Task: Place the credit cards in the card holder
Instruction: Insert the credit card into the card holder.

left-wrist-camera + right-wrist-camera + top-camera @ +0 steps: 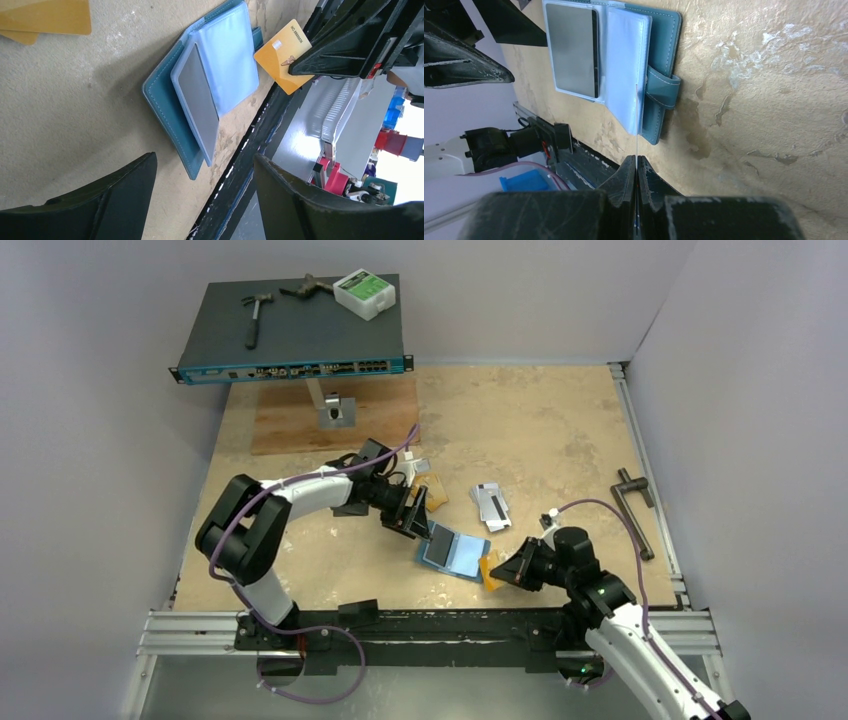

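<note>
The teal card holder lies open on the table, pale glossy pockets up, with a silver-grey credit card in its left pocket. My left gripper hovers just behind it, open, nothing between its fingers. My right gripper is shut on an orange-gold credit card at the holder's right edge. In the right wrist view that card shows edge-on by the strap side of the holder. More orange cards and silver ones lie behind.
A network switch stands raised at the back left, carrying a hammer and a white box. Under it lies a wooden board with a metal bracket. A black lever rests near the right rail.
</note>
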`<state>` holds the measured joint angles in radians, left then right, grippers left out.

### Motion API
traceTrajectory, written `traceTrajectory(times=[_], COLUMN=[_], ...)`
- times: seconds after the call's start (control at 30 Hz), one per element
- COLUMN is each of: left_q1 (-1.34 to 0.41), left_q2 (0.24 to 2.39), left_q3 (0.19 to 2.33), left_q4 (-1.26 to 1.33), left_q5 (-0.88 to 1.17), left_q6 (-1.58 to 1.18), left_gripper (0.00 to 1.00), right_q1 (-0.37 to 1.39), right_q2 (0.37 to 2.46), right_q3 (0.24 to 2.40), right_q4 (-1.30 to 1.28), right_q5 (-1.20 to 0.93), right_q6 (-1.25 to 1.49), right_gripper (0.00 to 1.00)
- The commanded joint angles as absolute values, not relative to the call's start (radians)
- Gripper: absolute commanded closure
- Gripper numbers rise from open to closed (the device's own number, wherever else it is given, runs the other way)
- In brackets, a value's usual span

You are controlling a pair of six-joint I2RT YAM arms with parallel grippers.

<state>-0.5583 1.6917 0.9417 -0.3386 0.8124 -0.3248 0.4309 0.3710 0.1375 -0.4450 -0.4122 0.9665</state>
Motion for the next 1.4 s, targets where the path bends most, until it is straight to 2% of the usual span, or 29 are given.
traceTrajectory(times=[0.0, 0.67, 1.37], left_q1=[-0.568, -0.571, -0.571], left_q2=[1.718, 1.733, 1.735], left_q3=[0.939, 0.956, 0.969], left_q4=[-0.309, -0.343, -0.355], left_q5=[0.845, 0.816, 0.821], left_q6=[-0.331, -0.318, -0.318], left_gripper=[0.32, 0.47, 0.49], right_q1=[0.43, 0.429, 0.429], right_q2=[0.392, 0.378, 0.395], right_q3=[0.134, 0.199, 0.239], right_q4=[-0.449, -0.531, -0.498], right_q5=[-0.435, -0.424, -0.472], right_q6=[0.926, 0.887, 0.874], right_gripper=[1.0, 1.0, 1.0])
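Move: The open card holder, its left leaf propped up, lies about 7 cm right of the left hand, 3 cm back and some 3 cm below; the orange cards lie about 9 cm ahead of that hand and 2 cm to its right. From the right hand, which already holds an orange card in its shut fingers, the holder is roughly 10 cm to the left, 5 cm ahead and 3 cm lower, while the white cards lie about 14 cm ahead and 2 cm left. The left hand sinks about 1.5 cm towards the card holder's propped left leaf, its wide-open fingers narrowing to about half open around that edge; no touch can be seen. The right hand keeps its pinch on the orange card, easing back about 1 cm and slightly down beside the right-hand pocket, then rising about 1 cm. ##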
